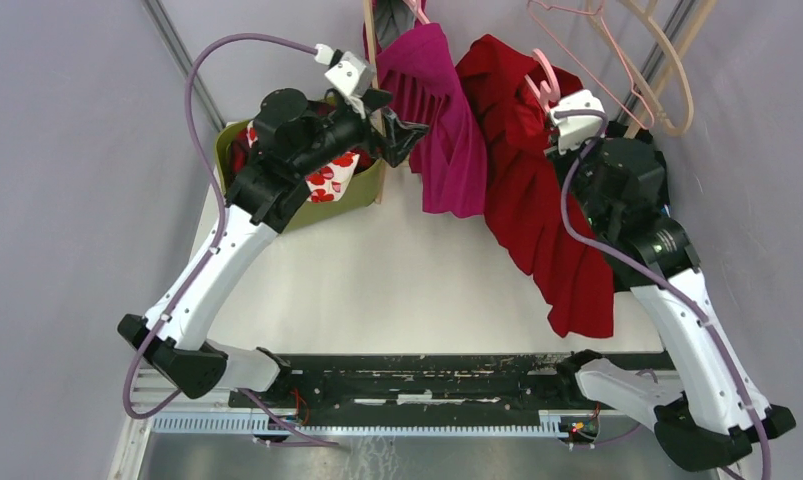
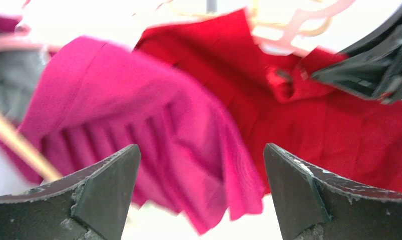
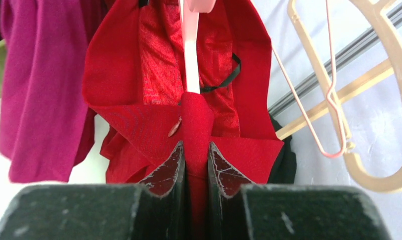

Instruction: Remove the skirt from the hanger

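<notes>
A red skirt (image 1: 527, 190) hangs from a pink hanger (image 1: 542, 85) at the back right, its hem trailing down onto the table. My right gripper (image 3: 195, 150) is shut on a fold of the red skirt (image 3: 123, 75) at the waistband, just below the pink hanger's (image 3: 190, 55) stem. Left of it hangs a magenta pleated skirt (image 1: 447, 130). My left gripper (image 1: 402, 122) is open beside the magenta skirt (image 2: 138, 110), with nothing between its fingers. The left wrist view also shows the red skirt (image 2: 339, 130) and the right gripper (image 2: 374, 70) on it.
A green bin (image 1: 355, 196) holding red-and-white cloth (image 1: 327, 180) sits under the left arm. A wooden post (image 1: 372, 60) stands next to the magenta skirt. Empty pink wire and beige hangers (image 1: 637, 60) hang at the back right, close to the right arm.
</notes>
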Action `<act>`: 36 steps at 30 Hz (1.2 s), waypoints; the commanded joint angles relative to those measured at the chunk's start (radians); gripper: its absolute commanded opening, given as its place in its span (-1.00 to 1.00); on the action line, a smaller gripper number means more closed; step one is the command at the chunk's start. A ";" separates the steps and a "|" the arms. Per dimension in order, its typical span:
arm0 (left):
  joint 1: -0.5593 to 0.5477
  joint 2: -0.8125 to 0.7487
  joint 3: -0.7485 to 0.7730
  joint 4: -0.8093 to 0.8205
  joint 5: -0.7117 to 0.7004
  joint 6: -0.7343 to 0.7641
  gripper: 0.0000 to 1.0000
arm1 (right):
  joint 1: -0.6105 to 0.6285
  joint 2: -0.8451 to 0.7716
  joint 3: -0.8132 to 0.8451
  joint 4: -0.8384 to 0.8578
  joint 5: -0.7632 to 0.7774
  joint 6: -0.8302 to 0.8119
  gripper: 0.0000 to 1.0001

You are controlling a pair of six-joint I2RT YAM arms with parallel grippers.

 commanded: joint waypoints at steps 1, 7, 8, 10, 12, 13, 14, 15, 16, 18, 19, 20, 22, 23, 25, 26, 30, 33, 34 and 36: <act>-0.146 0.066 0.105 0.111 0.052 -0.016 0.98 | 0.010 -0.073 0.048 -0.041 -0.062 0.092 -0.99; -0.286 0.151 0.211 0.192 0.050 -0.041 0.99 | 0.010 -0.117 0.025 -0.090 -0.084 0.110 -0.99; -0.303 0.171 0.232 0.186 0.036 -0.029 0.99 | 0.011 -0.119 0.024 -0.093 -0.091 0.115 -0.99; -0.336 0.214 0.268 0.156 0.005 0.004 0.99 | 0.011 -0.125 0.026 -0.092 -0.108 0.128 -0.99; -0.371 0.253 0.295 0.127 -0.029 0.039 0.99 | 0.011 -0.125 0.033 -0.095 -0.126 0.142 -0.99; -0.385 0.271 0.306 0.118 -0.048 0.054 0.99 | 0.011 -0.124 0.035 -0.098 -0.134 0.143 -0.99; -0.399 0.287 0.316 0.111 -0.065 0.065 0.99 | 0.011 -0.125 0.038 -0.098 -0.139 0.145 -0.99; -0.413 0.302 0.324 0.105 -0.077 0.078 0.99 | 0.011 -0.124 0.039 -0.098 -0.143 0.142 -0.99; -0.426 0.314 0.331 0.094 -0.094 0.094 0.99 | 0.012 -0.126 0.041 -0.098 -0.145 0.137 -0.99; -0.448 0.338 0.343 0.066 -0.136 0.131 0.99 | 0.011 -0.131 0.051 -0.102 -0.153 0.130 -0.99; -0.456 0.348 0.342 0.049 -0.158 0.146 0.99 | 0.011 -0.134 0.057 -0.105 -0.157 0.127 -0.99; -0.463 0.356 0.341 0.034 -0.179 0.162 0.99 | 0.011 -0.138 0.063 -0.109 -0.160 0.126 -0.99; -0.470 0.365 0.328 0.004 -0.226 0.195 0.99 | 0.011 -0.150 0.067 -0.117 -0.164 0.124 -0.99; -0.472 0.365 0.318 -0.005 -0.247 0.207 0.99 | 0.011 -0.157 0.067 -0.122 -0.164 0.123 -0.99; -0.477 0.356 0.282 -0.015 -0.295 0.237 0.99 | 0.011 -0.170 0.064 -0.132 -0.164 0.121 -0.99; -0.479 0.347 0.265 -0.015 -0.321 0.252 0.99 | 0.010 -0.175 0.061 -0.135 -0.163 0.120 -0.99; -0.482 0.308 0.193 0.000 -0.423 0.306 0.99 | 0.011 -0.192 0.055 -0.144 -0.164 0.122 -0.99; -0.480 0.287 0.163 0.053 -0.504 0.346 0.99 | 0.011 -0.199 0.056 -0.150 -0.173 0.130 -0.99; -0.481 0.288 0.166 0.064 -0.518 0.356 0.98 | 0.011 -0.199 0.057 -0.151 -0.178 0.136 -0.99; -0.480 0.304 0.194 0.065 -0.522 0.365 0.99 | 0.011 -0.199 0.060 -0.154 -0.185 0.143 -0.99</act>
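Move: The red skirt's waist, spread on its pink hanger, lies about 18 cm to the open left hand's right, 6 cm ahead and 6 cm lower. The magenta skirt hangs nearer that hand, roughly 8 cm right, 5 cm ahead and 12 cm lower. The right hand already pinches the red waist's near end; the waist's middle is some 8 cm ahead and 3 cm left, about level. An empty pink hanger is 12 cm ahead and 9 cm right of the right hand, 5 cm above. The open left hand swings some 18 cm right, sinking, towards the skirt; the right draws it back 7. ##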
